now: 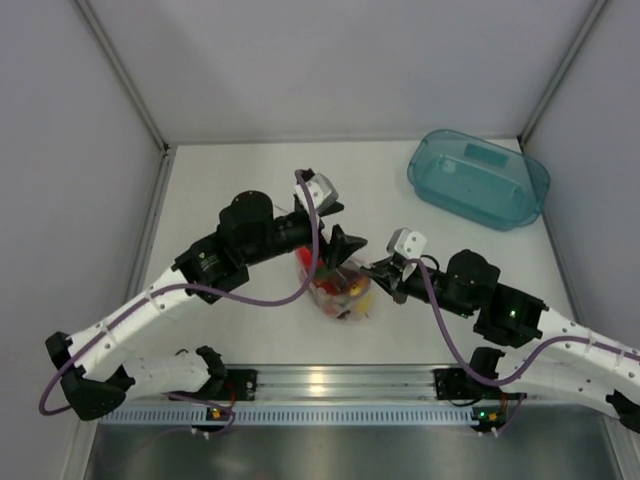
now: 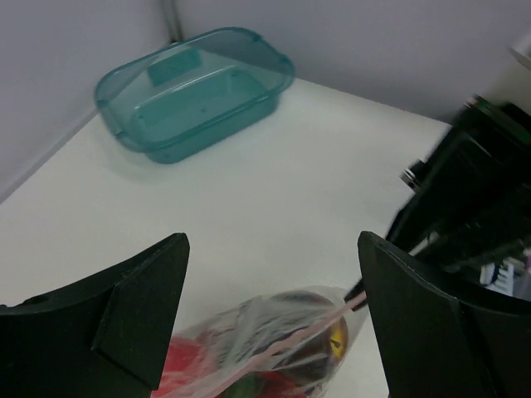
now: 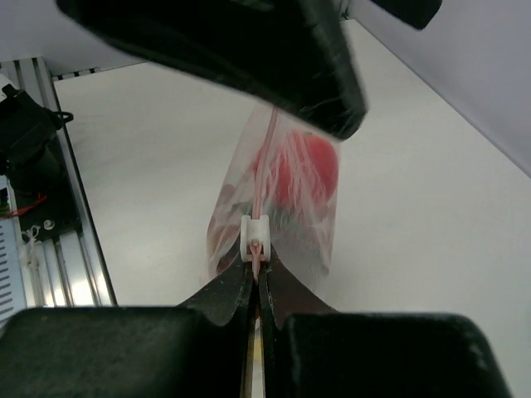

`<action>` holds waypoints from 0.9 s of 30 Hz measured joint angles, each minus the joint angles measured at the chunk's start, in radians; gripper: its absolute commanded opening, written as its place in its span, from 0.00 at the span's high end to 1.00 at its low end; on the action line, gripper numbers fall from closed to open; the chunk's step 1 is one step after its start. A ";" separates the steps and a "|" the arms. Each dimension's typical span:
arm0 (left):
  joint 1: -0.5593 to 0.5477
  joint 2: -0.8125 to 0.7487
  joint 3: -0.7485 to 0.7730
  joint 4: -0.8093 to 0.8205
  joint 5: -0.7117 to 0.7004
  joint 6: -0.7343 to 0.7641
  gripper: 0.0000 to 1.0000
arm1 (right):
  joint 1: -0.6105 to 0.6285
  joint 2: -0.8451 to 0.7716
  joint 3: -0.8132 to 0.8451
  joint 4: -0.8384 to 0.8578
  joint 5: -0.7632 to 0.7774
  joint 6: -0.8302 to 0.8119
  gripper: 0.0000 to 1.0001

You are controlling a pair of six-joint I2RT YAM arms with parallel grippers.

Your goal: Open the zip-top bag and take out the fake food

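The zip-top bag [image 1: 345,292] hangs from my right gripper between the arms, clear and crinkled, with a pink zip strip [image 2: 286,344] along its top. Fake food fills it: a red fruit [image 3: 319,166], something yellow [image 2: 338,336] and dark pieces. My right gripper [image 3: 258,269] is shut on the end of the zip strip, just behind the white slider [image 3: 255,236]. My left gripper [image 2: 272,245] hangs open over the bag, its wide black fingers [image 3: 249,50] apart and holding nothing. In the top view the left gripper [image 1: 340,248] sits right above the bag and the right gripper [image 1: 378,270] at its right end.
A teal translucent tub [image 1: 478,178] lies empty at the back right of the table, also in the left wrist view as the tub [image 2: 195,91]. An aluminium rail [image 1: 330,382] runs along the near edge. Grey walls close off the back and sides.
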 measured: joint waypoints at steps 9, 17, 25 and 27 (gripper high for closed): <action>0.000 -0.032 -0.121 0.153 0.570 0.212 0.13 | 0.000 -0.063 0.024 -0.109 -0.055 0.005 1.00; 0.000 0.097 -0.017 0.102 0.756 0.273 0.41 | 0.000 -0.077 0.026 -0.138 -0.085 0.014 1.00; 0.000 0.158 -0.008 0.029 0.822 0.294 0.62 | 0.000 -0.077 0.031 -0.152 -0.085 0.016 1.00; 0.001 0.158 -0.008 0.025 0.824 0.298 0.67 | 0.000 -0.077 0.031 -0.153 -0.086 0.016 1.00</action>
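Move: The white slider of the zip-top bag sits about 8 cm back, 5 cm to the right and some 5 cm below the open left hand. From the right hand, which already pinches the zip end, the slider is just off the fingertips, 1 cm ahead, 2 cm left. From the left hand, the heap of fake food in the bag lies roughly 9 cm back, 1 cm right and 17 cm below; the red fruit lies 2 cm back, 6 cm left and 15 cm below. The left hand sweeps about 10 cm back and some 6 cm to its right towards the zip slider at the right hand's fingertips, its wrist swinging clockwise by about 50 degrees; once that swing slows it sinks roughly 4 cm and its wide-open fingers close to under half, one on either side of the slider, not yet shut. Meanwhile the right hand keeps its shut pinch on the zip end and draws it a little back and to the right before holding there, offering the slider to the left fingers. ##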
